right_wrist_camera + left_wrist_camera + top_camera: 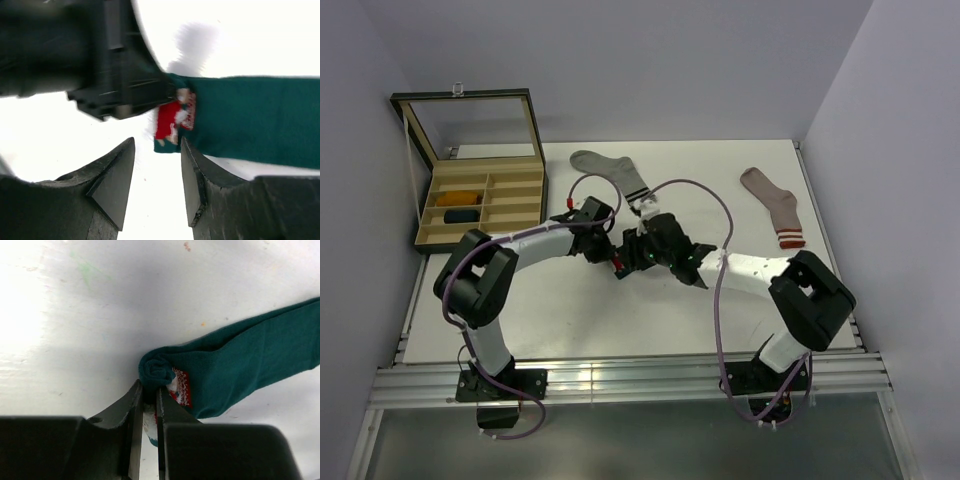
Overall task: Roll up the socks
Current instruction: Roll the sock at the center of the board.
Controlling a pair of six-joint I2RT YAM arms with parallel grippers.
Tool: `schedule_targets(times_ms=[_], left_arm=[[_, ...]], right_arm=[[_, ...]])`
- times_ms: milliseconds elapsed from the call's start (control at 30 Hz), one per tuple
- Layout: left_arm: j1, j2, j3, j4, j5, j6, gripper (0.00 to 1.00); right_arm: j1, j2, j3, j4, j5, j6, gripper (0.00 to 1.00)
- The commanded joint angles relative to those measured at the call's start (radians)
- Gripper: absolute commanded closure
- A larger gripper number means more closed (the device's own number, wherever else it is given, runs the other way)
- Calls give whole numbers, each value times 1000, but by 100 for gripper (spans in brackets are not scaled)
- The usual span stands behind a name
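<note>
A dark teal sock (240, 360) with a red-white figure (181, 387) lies flat on the white table, one end curled into a small roll (156, 367). My left gripper (150, 392) is shut on that rolled end. The right gripper (157, 147) stands open just short of the sock's (255, 122) figure end (172, 120), touching nothing. The left gripper's body (115, 75) is right beside it. From above, both grippers meet at mid-table (603, 245) (634, 256) and hide most of the sock. A mustard sock (463, 197) and a navy sock (460, 214) sit in the box.
An open compartment box (510, 195) with a raised glass lid stands at the far left. A grey striped sock (610, 168) lies at the back centre. A pinkish-beige sock (775, 205) lies at the back right. Walls close in the table on both sides.
</note>
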Motion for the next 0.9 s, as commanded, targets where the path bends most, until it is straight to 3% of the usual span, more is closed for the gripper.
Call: schedule_targets(times_ms=[0,433,733,867], left_arm=[[-2,26,26,-153,-64,74,100],[-1,52,57,-159,-4,93,100],[-2,61,69,-156,21,93,100],[-2,65,69,-151,32,94,100]], right_arm=[[97,-11,-17,42,259,-147,51],[295,128,2,182,468,-251,52],[307,243,29,179,540,-242,52],[306,285,57,128,517,-230,57]])
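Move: The rolled end of the green sock has its near corner about 2 cm back, 3 cm left and 8 cm below the right hand. The sock's flat body lies some 5 cm ahead and 6 cm right of that hand, the left fingertips about 4 cm ahead and 4 cm left, and the grey sock's middle some 24 cm ahead, 3 cm left. From the left hand, which pinches the far part of the roll, the near corner is about 5 cm back and 2 cm right, barely lower. The left fingers keep their pinch on the roll, nearly still, while the open right hand comes to straddle its near corner. The right hand first slides some 3 cm left and a little back, level, then sinks about 7 cm to just above the board, its wrist rolling and turning nearly 30 degrees so the fingers point more forward; they only just begin to narrow at the end. ##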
